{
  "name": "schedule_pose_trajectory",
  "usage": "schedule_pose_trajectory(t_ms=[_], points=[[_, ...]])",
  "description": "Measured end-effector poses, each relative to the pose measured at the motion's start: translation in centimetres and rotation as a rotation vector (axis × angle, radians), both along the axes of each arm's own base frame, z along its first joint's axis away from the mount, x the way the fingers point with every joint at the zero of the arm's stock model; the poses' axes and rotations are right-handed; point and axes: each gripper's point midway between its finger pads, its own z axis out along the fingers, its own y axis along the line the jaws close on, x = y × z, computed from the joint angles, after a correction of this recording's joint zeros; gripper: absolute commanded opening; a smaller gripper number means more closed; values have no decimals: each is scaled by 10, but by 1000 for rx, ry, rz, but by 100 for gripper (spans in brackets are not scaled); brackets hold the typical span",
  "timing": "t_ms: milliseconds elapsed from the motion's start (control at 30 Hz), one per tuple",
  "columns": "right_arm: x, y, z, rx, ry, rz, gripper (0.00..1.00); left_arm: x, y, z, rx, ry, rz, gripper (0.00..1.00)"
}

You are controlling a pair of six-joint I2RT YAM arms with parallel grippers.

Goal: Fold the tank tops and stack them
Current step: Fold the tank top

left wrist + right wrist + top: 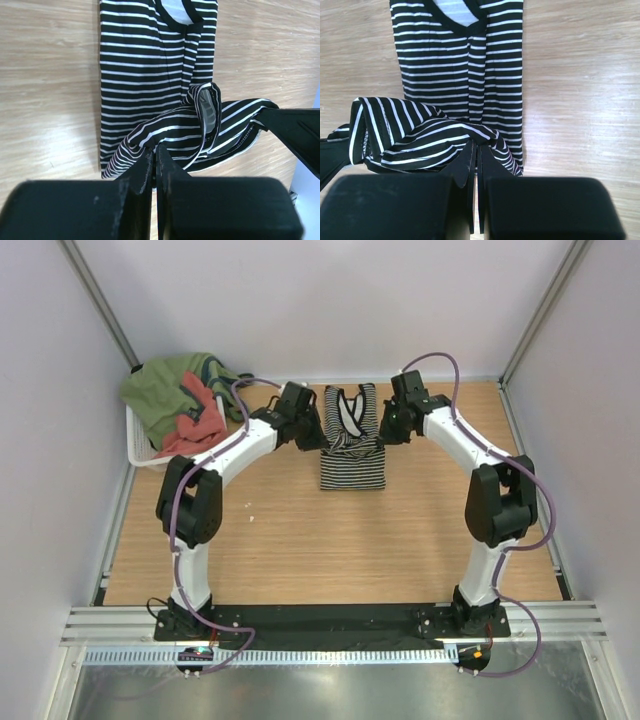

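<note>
The black-and-white striped tank top point(351, 465) lies lengthwise on the wooden table at the middle back. My left gripper point(306, 430) and right gripper point(386, 426) flank its far end. In the left wrist view the left gripper point(155, 151) is shut on a raised edge of the striped tank top point(145, 65). The right gripper point(477, 146) pinches the opposite edge of the striped top point(460, 60). Lifted cloth sags in a loose fold between them; the remainder lies flat. A salmon-red tank top point(197, 426) sits crumpled in the basket.
A white basket point(138, 447) stands at the back left against the wall, with the red garment lying on a green one. Pale walls close the table on three sides. Bare wood point(330, 540) lies between the striped top and the arm bases.
</note>
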Motion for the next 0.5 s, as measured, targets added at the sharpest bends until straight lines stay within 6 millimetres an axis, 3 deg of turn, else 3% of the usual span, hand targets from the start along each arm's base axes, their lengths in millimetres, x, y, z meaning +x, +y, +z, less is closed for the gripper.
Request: schedule_pose_trajectory(t_ms=[200, 367, 433, 500], points=[[16, -3, -12, -5, 19, -18, 3, 16, -6, -16, -12, 26, -6, 2], [35, -8, -25, 1, 35, -47, 7, 39, -10, -31, -34, 45, -4, 13], [47, -10, -32, 10, 42, -62, 21, 51, -10, -38, -54, 52, 1, 29], [60, -12, -38, 24, 41, -80, 49, 62, -11, -45, -74, 58, 3, 50]])
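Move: Both hands hold the lifted bottom edge of the striped tank top by its corners. The foot of its neckline, where that edge is going, is about 8 cm ahead, 7 right and 7 below the left hand; from the right hand about 8 ahead, 4 left and 7 below. At that same depth, the strap ends lie some 19 cm ahead and 5 right of the left hand, the lower fold about 6 back and 5 right. With the tank top's bottom edge still pinched at its corners, both hands carry it forward about 6 cm and down some 4 cm towards the foot of the neckline, speeding up and drifting about 1 cm right. Near the end both grippers part their fingers to roughly a third open, letting go of the cloth just above the layer below, while the right hand turns about 5 degrees clockwise. ##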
